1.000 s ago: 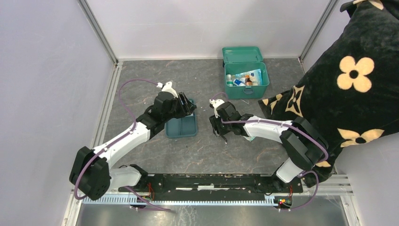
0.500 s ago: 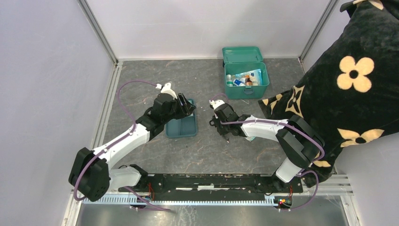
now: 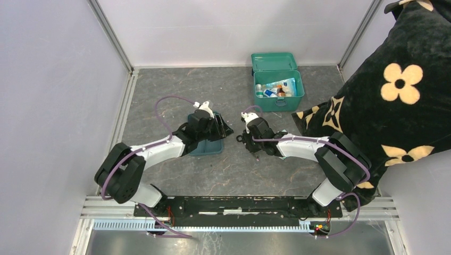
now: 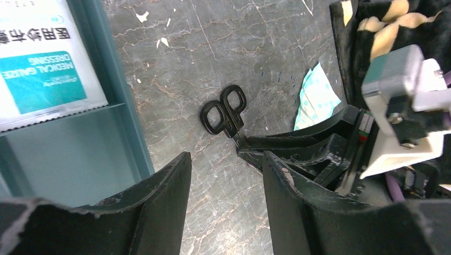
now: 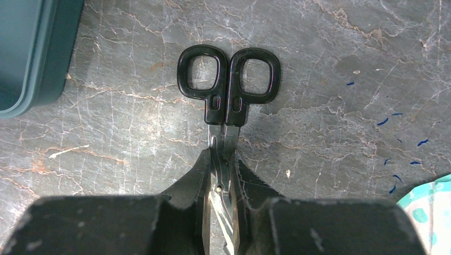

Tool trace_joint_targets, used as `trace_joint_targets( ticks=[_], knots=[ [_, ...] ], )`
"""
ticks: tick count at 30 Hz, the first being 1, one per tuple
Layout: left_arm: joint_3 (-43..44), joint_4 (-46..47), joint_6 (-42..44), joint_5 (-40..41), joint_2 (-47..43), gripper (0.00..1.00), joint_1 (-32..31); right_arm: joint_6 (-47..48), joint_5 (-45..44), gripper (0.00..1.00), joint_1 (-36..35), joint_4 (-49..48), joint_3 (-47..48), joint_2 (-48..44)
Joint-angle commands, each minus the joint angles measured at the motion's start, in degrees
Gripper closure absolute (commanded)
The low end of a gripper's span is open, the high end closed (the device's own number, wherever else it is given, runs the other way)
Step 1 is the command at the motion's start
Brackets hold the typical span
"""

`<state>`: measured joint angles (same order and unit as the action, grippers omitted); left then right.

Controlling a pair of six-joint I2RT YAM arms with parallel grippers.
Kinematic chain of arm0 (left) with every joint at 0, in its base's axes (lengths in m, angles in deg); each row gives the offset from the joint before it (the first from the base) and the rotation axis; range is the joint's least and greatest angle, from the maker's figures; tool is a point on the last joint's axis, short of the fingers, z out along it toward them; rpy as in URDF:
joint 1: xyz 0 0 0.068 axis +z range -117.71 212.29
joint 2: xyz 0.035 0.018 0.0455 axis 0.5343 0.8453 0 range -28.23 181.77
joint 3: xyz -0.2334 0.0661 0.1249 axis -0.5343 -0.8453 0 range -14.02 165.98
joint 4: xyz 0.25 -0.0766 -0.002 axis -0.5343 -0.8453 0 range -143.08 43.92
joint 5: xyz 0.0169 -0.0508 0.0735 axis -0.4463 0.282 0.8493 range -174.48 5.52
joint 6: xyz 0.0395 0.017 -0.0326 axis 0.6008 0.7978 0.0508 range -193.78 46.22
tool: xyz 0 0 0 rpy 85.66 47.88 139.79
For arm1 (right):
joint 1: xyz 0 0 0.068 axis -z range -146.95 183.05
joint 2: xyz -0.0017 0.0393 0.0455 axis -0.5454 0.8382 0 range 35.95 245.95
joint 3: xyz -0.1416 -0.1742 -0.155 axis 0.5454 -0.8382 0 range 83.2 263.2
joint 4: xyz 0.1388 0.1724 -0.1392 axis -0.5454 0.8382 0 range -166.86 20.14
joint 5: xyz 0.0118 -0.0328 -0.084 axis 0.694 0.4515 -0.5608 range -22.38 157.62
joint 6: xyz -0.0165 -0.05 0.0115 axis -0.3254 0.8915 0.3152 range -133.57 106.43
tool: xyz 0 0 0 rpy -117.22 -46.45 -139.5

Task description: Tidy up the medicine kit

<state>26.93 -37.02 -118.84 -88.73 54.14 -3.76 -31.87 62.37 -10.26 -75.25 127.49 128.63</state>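
The medicine kit is a teal-green box at the back right, lid open, with bottles and packets inside. Black-handled scissors lie on the grey table between the two arms. My right gripper is shut on their metal blades near the pivot, and the handles stick out past the fingertips. In the left wrist view the scissors show with the right gripper's fingers around the blades. My left gripper hangs open just left of them, over bare table, holding nothing.
A shallow teal divided tray lies under my left arm, with a white gauze packet in one compartment. A teal dotted packet lies beside the right gripper. A black flower-patterned cushion fills the right side.
My right gripper has closed on the scissors' blades. My left arm has swung right, from over the tray to beside the scissors, its jaws still open.
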Motion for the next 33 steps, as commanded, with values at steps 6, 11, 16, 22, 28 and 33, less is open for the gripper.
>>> trace_joint_targets(
  ticks=[6,11,16,22,28,33],
  knots=[
    [3.0,7.5,-3.3,-3.8,7.1,0.42,-0.9,-4.2,6.9,0.91,2.1,-1.2,-5.7,-0.5],
    [4.2,8.0,-4.1,-4.0,10.9,0.41,-1.0,-4.1,7.0,0.91,2.4,-1.2,-5.9,-0.9],
    [5.5,9.2,-5.0,-5.0,14.6,0.41,-1.6,-4.1,7.0,0.91,2.8,-2.8,-6.4,-1.6],
    [5.8,9.9,-7.6,-5.2,17.0,0.42,-1.8,-4.5,7.1,0.92,2.9,-3.5,-7.2,-1.9],
    [6.0,8.3,-9.4,-3.5,18.0,0.42,-2.1,-4.9,7.1,0.92,3.3,-4.5,-8.1,-2.5],
    [6.2,8.0,-10.3,-3.4,19.7,0.43,-2.5,-5.4,8.0,0.93,3.7,-5.7,-9.0,-3.0]
  ],
)
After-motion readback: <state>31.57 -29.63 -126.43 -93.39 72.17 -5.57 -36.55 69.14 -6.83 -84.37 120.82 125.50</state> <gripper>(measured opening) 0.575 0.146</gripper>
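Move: The right fingers already hold the scissors by the metal just below the handles, right at that hand's point, close to the table. From the left hand the scissors' middle is roughly 10 cm to the right, 3 cm nearer the base and 8 cm lower, rings towards the left hand. The tray is about 8 cm to the left hand's left, level with it and 9 cm below; the bandage packet is some 12 cm to the right of the scissors and 2 cm nearer. Down and to the right, about 6 cm lower and 4 cm across, the left hand sinks from beside the tray towards the scissors' rings, its fingers still open and tipping down some 10 degrees, one fingertip coming close over the nearer ring. The right hand stays put, rolling about 10 degrees so that its left side rises, and keeps its pinch on the scissors. ##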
